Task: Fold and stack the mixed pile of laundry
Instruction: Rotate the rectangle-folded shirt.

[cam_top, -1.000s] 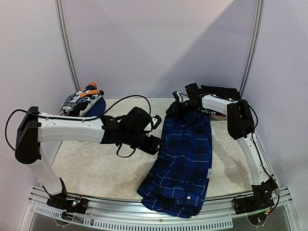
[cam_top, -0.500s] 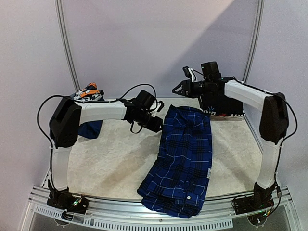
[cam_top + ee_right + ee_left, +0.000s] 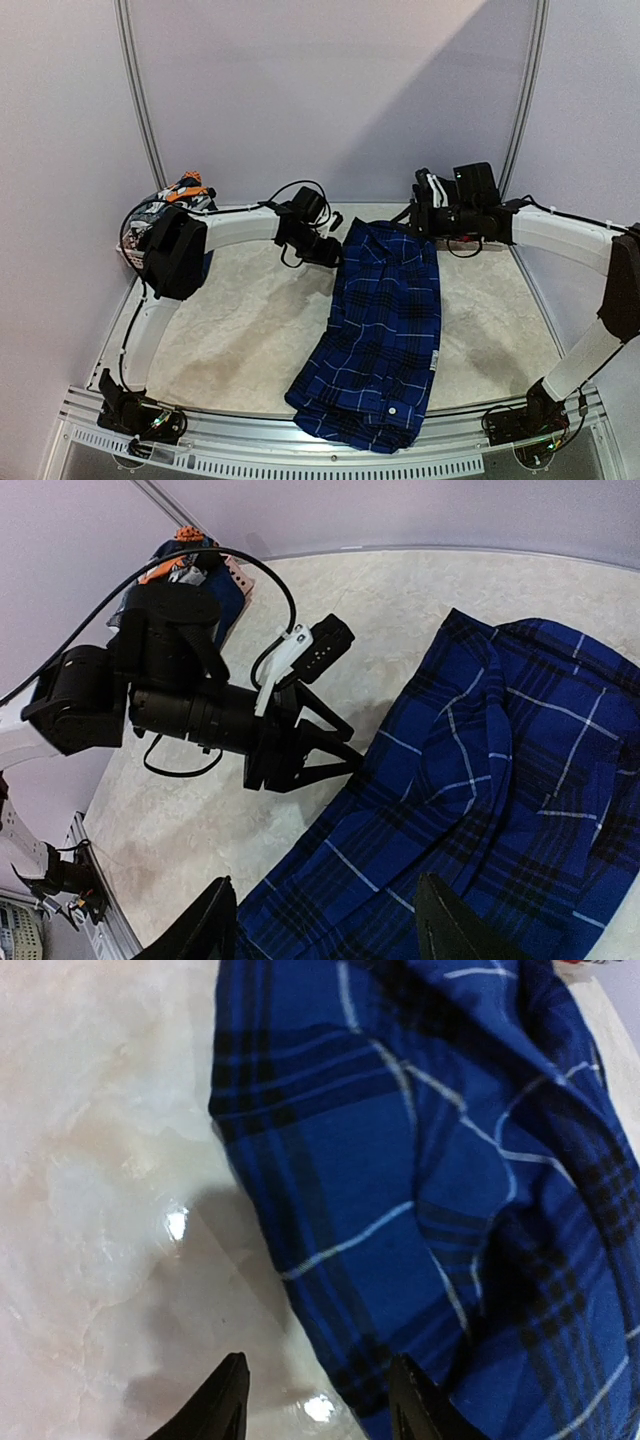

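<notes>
A blue plaid shirt (image 3: 385, 320) lies spread lengthwise on the table, its hem at the front edge. My left gripper (image 3: 338, 255) is low at the shirt's upper left edge. In the left wrist view the left gripper (image 3: 320, 1408) is open, with the shirt (image 3: 430, 1190) edge lying under the gap and nothing pinched. My right gripper (image 3: 418, 215) hovers above the shirt's top right, and in its own view the right gripper (image 3: 325, 930) is open over the shirt (image 3: 500, 810). The rest of the mixed laundry pile (image 3: 182, 192), grey-white-orange pieces, sits at the back left.
A pale lattice basket (image 3: 128, 250) holds the pile at the back left, partly behind my left elbow. A dark garment (image 3: 470, 240) lies behind the right arm at the back right. Metal frame posts (image 3: 140, 100) rise on both sides.
The right gripper let go of the shirt's top, opened, rose and drew back to the right. The left gripper swung from mid-table back to the shirt's upper left edge.
</notes>
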Controlling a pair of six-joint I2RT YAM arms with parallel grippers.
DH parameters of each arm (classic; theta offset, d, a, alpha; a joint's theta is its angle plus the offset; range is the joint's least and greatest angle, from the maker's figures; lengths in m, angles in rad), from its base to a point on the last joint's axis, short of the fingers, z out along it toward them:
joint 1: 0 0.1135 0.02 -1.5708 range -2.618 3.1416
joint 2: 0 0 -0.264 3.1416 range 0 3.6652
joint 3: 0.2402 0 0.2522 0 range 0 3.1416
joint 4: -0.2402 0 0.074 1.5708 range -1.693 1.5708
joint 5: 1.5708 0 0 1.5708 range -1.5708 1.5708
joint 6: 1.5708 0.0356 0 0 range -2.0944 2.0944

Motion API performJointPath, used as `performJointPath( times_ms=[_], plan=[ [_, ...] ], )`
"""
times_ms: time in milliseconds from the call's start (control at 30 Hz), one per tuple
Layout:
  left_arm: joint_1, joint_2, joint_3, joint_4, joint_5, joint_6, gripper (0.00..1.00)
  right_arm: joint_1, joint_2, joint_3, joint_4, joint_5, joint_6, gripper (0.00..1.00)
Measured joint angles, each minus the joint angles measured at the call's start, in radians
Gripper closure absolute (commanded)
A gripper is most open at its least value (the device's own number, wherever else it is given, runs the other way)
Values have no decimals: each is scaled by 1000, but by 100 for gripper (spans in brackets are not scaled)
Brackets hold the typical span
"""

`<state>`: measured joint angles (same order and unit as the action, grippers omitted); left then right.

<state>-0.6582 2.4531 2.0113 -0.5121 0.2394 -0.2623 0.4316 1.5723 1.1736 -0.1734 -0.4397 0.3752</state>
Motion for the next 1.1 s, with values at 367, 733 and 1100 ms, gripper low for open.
performJointPath(
  times_ms=[367, 733, 1100],
  plan=[
    [6, 92, 118, -39, 81, -56, 66, 0, -119, -111, 34, 54, 9, 38],
    [-4, 136, 156, -24, 109, -115, 100, 0, -124, -141, 36, 69, 8, 38],
    [1, 83, 45, 55, 68, -140, 100, 0, -139, -164, 47, 82, 9, 38]
  ],
)
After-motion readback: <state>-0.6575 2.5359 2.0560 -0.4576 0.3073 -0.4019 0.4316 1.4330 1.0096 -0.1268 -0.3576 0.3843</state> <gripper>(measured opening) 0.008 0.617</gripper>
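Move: The shirt's left edge, the stretch to be gripped, lies about 3 cm to the right of the left hand, level with it in reach and some 2 cm below. The shirt's far left corner is about 12 cm farther out and 4 cm right of this hand; the folded stack stands roughly 11 cm ahead and 24 cm right. From the raised right hand, that edge is about 13 cm left, 5 cm ahead and 20 cm down. Pinches the shirt's left edge: the left hand sinks about 2 cm and eases some 3 cm right onto the cloth, tilting slightly, as its fingers close from half open to shut; once shut, it starts back left by about 1 cm, keeping its hold. The right hand, still open and empty above the shirt, draws about 3 cm back and right. ##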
